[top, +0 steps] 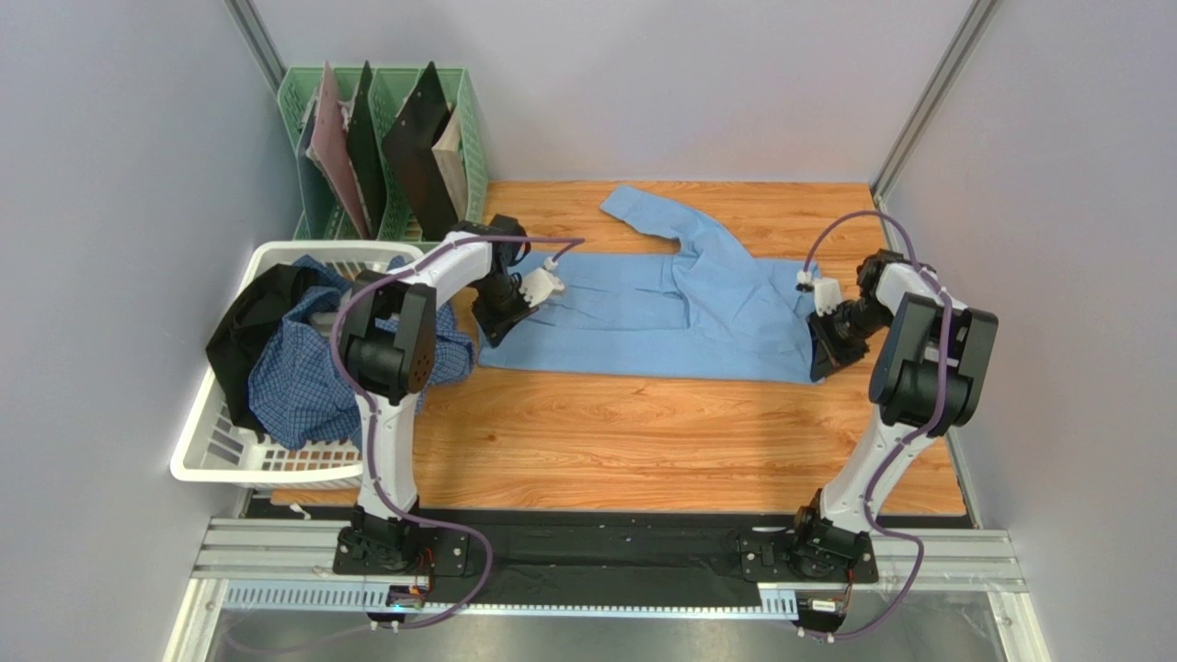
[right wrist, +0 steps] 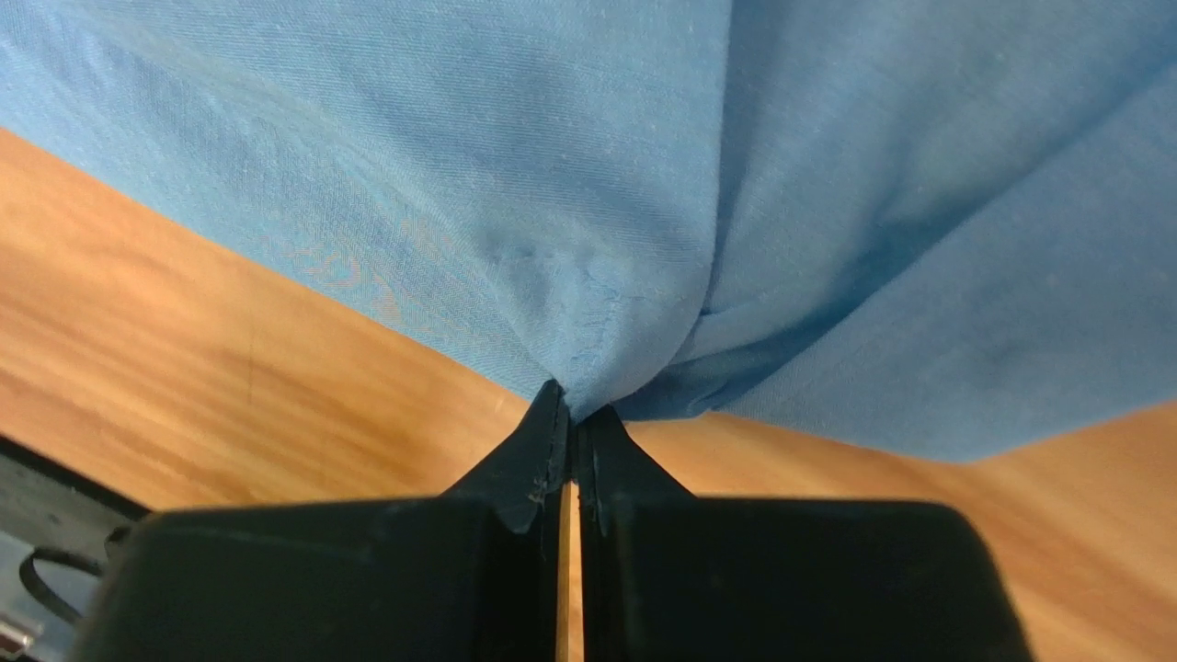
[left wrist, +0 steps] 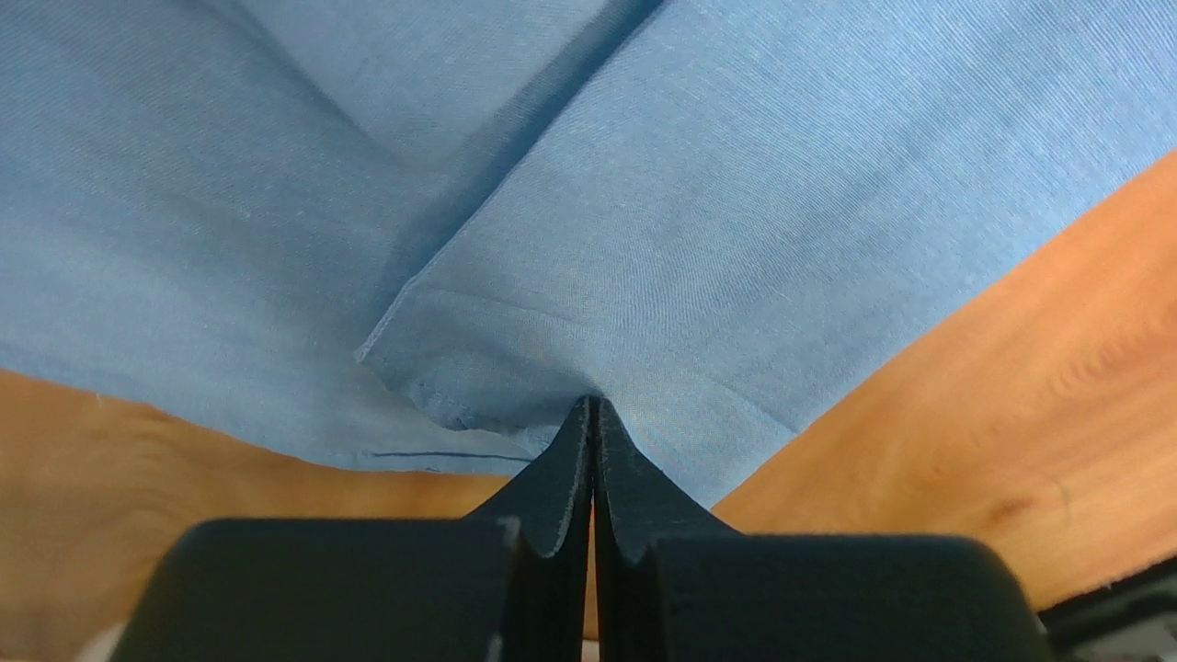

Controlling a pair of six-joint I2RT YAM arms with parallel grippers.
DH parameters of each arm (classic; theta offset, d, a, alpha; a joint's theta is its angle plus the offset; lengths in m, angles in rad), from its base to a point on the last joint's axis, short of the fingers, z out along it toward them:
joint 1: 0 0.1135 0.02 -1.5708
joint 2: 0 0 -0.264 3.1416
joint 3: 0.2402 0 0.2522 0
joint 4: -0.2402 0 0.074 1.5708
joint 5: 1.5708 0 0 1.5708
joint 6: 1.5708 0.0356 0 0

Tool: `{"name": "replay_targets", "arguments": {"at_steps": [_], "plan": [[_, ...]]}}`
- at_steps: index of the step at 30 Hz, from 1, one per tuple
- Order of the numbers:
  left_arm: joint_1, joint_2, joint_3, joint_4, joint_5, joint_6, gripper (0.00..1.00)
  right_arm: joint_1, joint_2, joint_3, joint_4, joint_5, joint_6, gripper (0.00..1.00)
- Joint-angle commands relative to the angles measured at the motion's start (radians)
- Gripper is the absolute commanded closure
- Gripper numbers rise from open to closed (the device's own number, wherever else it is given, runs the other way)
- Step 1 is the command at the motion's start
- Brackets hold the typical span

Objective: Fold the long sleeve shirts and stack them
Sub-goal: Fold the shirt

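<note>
A plain light blue long sleeve shirt (top: pixel 663 311) lies spread across the wooden table, one sleeve angled to the far left. My left gripper (top: pixel 495 328) is shut on the shirt's left near edge; in the left wrist view its fingertips (left wrist: pixel 594 410) pinch the blue cloth (left wrist: pixel 663 207). At the shirt's right near corner my right gripper (top: pixel 825 359) is shut too, and the right wrist view shows its tips (right wrist: pixel 569 400) nipping a bunched fold of the cloth (right wrist: pixel 594 179). A blue-and-white checked shirt (top: pixel 307 375) sits crumpled in the white basket (top: pixel 221 455) at the left.
A dark garment (top: pixel 256 320) hangs over the basket's far left rim. A green file rack (top: pixel 387 138) with dark and pink boards stands at the back left. Bare wooden table (top: pixel 622 442) stretches between the shirt and the arm bases. Grey walls close in both sides.
</note>
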Motion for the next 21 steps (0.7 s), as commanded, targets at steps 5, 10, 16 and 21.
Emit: {"name": "replay_targets", "arguments": {"at_steps": [5,10,16,21], "plan": [[-0.064,-0.155,-0.248,-0.088,0.045,0.058,1.0,-0.112,-0.123,-0.174,-0.139,0.145,-0.185,1.0],[-0.063,-0.221,-0.299,-0.03,0.084,0.049,0.94,-0.216,-0.096,-0.151,-0.159,0.14,-0.193,1.0],[-0.098,-0.318,-0.312,-0.024,0.187,0.033,0.67,-0.224,-0.09,-0.117,-0.252,0.061,-0.18,0.72],[-0.1,-0.395,-0.255,-0.036,0.244,0.023,0.65,-0.267,-0.134,0.025,-0.377,0.039,-0.214,0.43]]}}
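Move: Both hands already pinch the blue shirt's near corners, just above the table. The bare landing spot lies about 10 cm straight back from the left hand; the right hand's is some 11 cm back and 4 cm to its right. From the left hand the shirt's middle is about 5 cm ahead and 29 cm right, the checked cloth's overhang about 7 cm left and 1 cm back. The long sleeve is some 27 cm ahead and 26 cm left of the right hand. Keep both grippers shut on the shirt's corners and drag them level over the table, quickly back towards the near edge, about 10 cm, tipping each wrist some 10 degrees; bear the right one out to its right by roughly 4 cm in the second half. Then stop and open both; lift the left clear of its corner, about 3 cm up and a little right, the right only a centimetre or so. ##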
